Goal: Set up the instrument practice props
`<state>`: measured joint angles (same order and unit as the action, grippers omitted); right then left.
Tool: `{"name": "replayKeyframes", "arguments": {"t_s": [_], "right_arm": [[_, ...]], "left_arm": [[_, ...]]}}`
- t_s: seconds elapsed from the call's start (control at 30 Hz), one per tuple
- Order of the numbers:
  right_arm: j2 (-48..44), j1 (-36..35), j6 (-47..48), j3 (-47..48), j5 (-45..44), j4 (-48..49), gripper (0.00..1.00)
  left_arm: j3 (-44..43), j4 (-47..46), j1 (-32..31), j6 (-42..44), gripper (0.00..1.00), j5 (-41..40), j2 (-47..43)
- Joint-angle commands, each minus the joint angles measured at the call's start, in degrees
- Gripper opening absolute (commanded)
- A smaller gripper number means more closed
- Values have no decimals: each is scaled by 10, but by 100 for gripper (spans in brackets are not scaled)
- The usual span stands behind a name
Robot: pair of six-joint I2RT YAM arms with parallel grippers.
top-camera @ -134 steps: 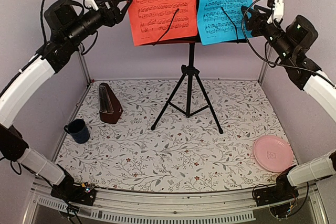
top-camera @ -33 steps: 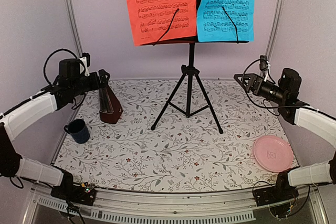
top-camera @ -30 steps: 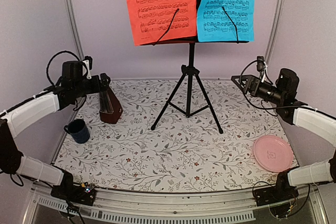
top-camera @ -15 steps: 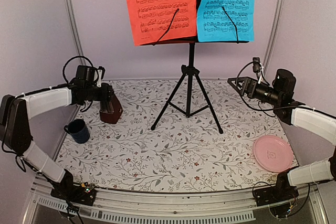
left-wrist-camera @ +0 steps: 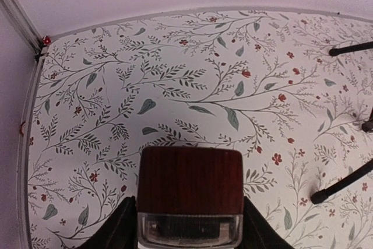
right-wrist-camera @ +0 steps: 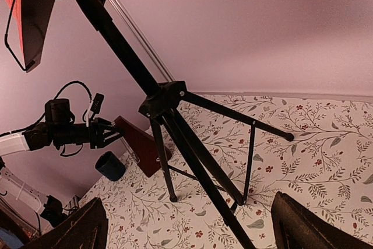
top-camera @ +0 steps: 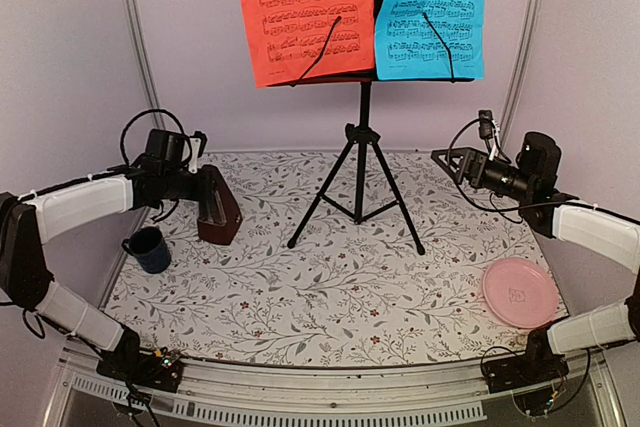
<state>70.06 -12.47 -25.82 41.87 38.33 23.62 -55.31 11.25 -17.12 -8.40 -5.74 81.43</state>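
The black music stand [top-camera: 361, 162] stands on its tripod at the back middle, with a red sheet [top-camera: 303, 12] and a cyan sheet [top-camera: 430, 12] of music on its desk. Left of it, the brown wooden metronome [top-camera: 219, 213] is upright, its top caught in my left gripper [top-camera: 200, 183]. In the left wrist view the metronome [left-wrist-camera: 190, 179] fills the gap, and a finger [left-wrist-camera: 119, 230] presses each side. My right gripper [top-camera: 452, 161] hangs open in the air right of the stand, holding nothing; its wrist view shows the tripod [right-wrist-camera: 164, 101] and the metronome [right-wrist-camera: 141, 147].
A dark blue mug [top-camera: 148, 249] stands near the left wall, just in front of my left arm. A pink plate [top-camera: 519, 291] lies at the front right. Tripod legs [top-camera: 322, 205] spread over the floral mat [top-camera: 330, 297]. Walls enclose the back and sides.
My left gripper came down onto the metronome's top and closed on it; the metronome has shifted slightly right. My right gripper lowered from the stand's desk and drifted slightly left, staying open.
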Motion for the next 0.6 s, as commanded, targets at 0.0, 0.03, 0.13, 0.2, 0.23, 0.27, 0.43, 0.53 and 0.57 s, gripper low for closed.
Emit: {"name": "replayKeyframes", "arguments": {"t_s": [0.0, 0.03, 0.13, 0.2, 0.23, 0.27, 0.43, 0.53, 0.57], "right_arm": [[11, -9, 6, 9, 15, 16, 99], [12, -12, 7, 9, 17, 16, 99], [15, -15, 10, 10, 18, 13, 99], [17, -16, 11, 11, 19, 13, 99], [18, -18, 13, 12, 19, 12, 99], [18, -17, 13, 12, 19, 12, 99], [25, -23, 14, 15, 22, 10, 99], [30, -27, 14, 13, 22, 10, 99], [31, -28, 14, 14, 22, 10, 99]], "left_arm": [[0, 2, -56, -10, 31, 5, -52], [0, 10, -69, -11, 30, 3, -62], [1, 36, -103, -20, 28, 3, -93], [6, 53, -123, -25, 27, 11, -119], [7, 67, -134, -27, 27, 11, -133], [7, 80, -144, -27, 27, 12, -145], [10, 118, -193, -34, 27, 47, -193], [17, 109, -224, -45, 25, 87, -208], [17, 103, -235, -48, 25, 96, -209]]}}
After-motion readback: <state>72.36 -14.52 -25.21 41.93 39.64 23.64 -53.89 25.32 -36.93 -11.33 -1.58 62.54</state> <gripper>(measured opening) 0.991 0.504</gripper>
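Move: The left hand already grips the wooden metronome near its top. The music stand's near-left foot is about 18 cm to the right, 7 cm back and 14 cm below that hand; the bottom of the stand's column is about 33 cm right and 2 cm ahead. The mug stands some 15 cm left and 12 cm back, 10 cm lower. From the empty right hand, that near-left foot lies about 31 cm left, roughly level fore and aft, and 25 cm below. Keeping its pinch on the metronome's upper part, the left hand draws it back about 12 cm and to the right some 10 cm, away from the far-left part of the table and towards the open cloth by the stand's near-left foot. The hand travels almost level at first, then climbs about 6 cm in all, while it swings some 20 degrees clockwise with the fingers still pointing forward and down. ##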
